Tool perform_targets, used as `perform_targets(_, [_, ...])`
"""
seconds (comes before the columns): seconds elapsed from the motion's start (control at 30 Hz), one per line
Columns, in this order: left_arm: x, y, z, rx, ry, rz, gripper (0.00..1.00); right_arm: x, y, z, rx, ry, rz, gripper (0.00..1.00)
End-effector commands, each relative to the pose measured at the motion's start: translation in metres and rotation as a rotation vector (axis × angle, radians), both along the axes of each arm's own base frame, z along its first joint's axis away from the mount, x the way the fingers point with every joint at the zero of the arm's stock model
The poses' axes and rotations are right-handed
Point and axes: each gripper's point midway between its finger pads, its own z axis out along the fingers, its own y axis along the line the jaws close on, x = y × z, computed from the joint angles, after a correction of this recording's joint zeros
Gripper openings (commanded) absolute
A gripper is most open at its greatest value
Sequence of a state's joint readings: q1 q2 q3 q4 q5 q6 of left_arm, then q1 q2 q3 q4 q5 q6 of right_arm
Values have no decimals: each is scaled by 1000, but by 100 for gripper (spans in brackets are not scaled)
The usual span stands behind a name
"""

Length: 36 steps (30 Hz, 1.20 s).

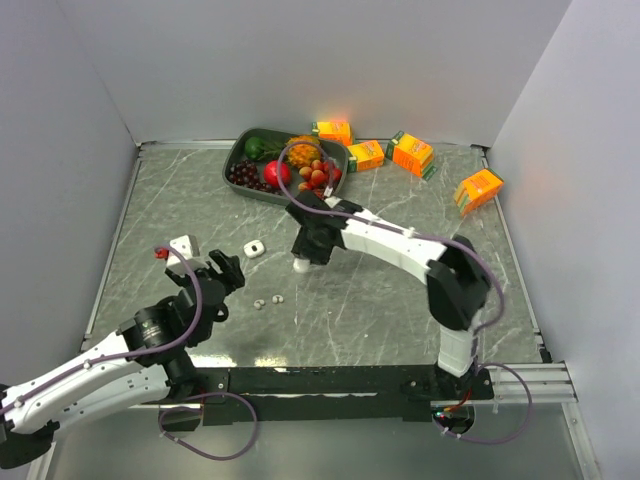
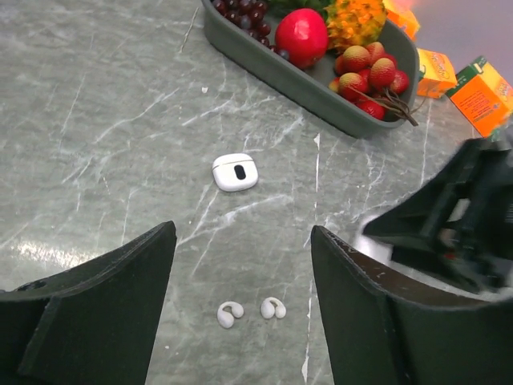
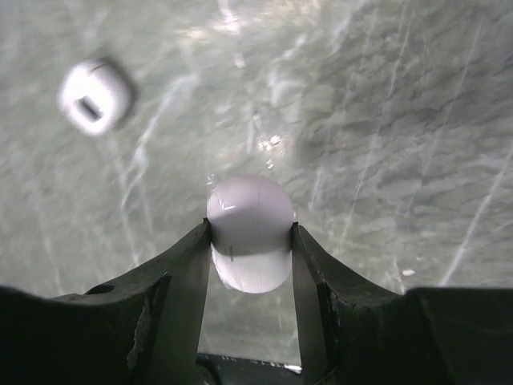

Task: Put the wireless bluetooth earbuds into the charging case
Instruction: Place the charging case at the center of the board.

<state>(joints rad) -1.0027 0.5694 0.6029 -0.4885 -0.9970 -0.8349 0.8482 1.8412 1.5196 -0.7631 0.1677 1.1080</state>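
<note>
Two tiny white curved earbuds [image 2: 230,314] [image 2: 273,307] lie side by side on the marble table, also in the top view [image 1: 267,300]. My left gripper [image 2: 242,233] hangs open well above and to the left of them, holding nothing; the top view shows it too [image 1: 225,270]. A closed white charging case [image 2: 235,172] with a dark spot lies flat further back. My right gripper [image 3: 251,228] is shut on a second rounded white case [image 3: 250,241], squeezed between both fingers well above the table [image 1: 302,265].
A grey tray [image 1: 238,158] of fruit stands at the back centre, with several orange cartons [image 1: 412,153] to its right. A small white box-like item [image 1: 182,245] with a red piece [image 1: 160,252] beside it lies at the left. The right arm [image 2: 457,224] reaches in close by.
</note>
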Motion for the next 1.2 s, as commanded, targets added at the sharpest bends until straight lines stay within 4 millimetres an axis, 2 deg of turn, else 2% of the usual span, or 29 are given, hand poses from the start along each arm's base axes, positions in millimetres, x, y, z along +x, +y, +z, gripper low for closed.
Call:
perform_targets(0.0, [2,1,12,-94,-13,54,71,-20,-23,-47,-106,237,-157,0])
perform_targets(0.13, [0,-2,4,-139,-6,44,71,-25,-31,-67,-120,279,-197,0])
perform_targets(0.27, [-1,-2,0,-140,-4,29,74,-30,-40,-76,-162,292,-193,1])
perform_targets(0.3, [-2,-3,0,-132,-3,21,77,-30,-41,-77,-163,288,-186,7])
perform_targets(0.33, [-2,-2,1,-134,-5,24,80,-31,-41,-76,-158,284,-181,17])
perform_targets(0.43, [-3,-2,-1,-128,6,23,88,-37,-46,-80,-154,285,-165,35])
perform_targets(0.57, [-3,-6,-2,-129,7,4,92,-43,-51,-77,-159,278,-147,48])
perform_targets(0.7, [-2,-10,0,-122,1,-16,93,-47,-53,-64,-149,250,-119,56])
perform_targets(0.8, [-1,-11,3,-94,-3,-25,94,-52,-57,-49,-168,197,-67,67])
perform_targets(0.97, [1,-18,5,-67,-13,-68,97,-60,-69,-33,-199,149,-26,75])
perform_targets(1.03, [0,-27,5,-87,-17,-108,96,-58,-77,-25,-232,100,2,77])
perform_targets(1.07, [0,-31,5,-85,-17,-137,96,-54,-75,-12,-200,51,17,77])
perform_targets(1.1, [-2,-37,0,-79,-12,-174,96,-51,-79,-11,-203,20,37,75])
perform_targets(1.13, [-7,-58,4,-118,-22,-286,96,-46,-83,-7,-225,-29,91,74])
perform_targets(1.17, [-9,-68,3,-139,-27,-339,89,-37,-78,6,-179,-100,104,72])
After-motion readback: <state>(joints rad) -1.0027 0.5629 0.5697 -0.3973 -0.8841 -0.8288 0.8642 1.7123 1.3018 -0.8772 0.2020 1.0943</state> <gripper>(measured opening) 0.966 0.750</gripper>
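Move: The right hand already holds the white charging case. The clear spot on the board it is bound for lies about 9 cm below this hand, 3 cm back and 4 cm to its right. From this hand, the white box with the black dot sits some 7 cm ahead and 12 cm left, and the pair of loose earbuds about 6 cm back and 9 cm left, both roughly 10 cm down. From the left hand that spot is about 3 cm ahead, 21 cm right and 19 cm below. The right hand sets the charging case on the marble board and lets go of it: it drops about 8.5 cm, easing some 4 cm right and 3 cm back while the fingers tip closer to vertical, pauses low, then opens. Still opening, it draws a little further back and right and lifts clear by about 5 cm. The left gripper meanwhile opens wider, nearly in place, sliding a couple of centimetres right at the end. ##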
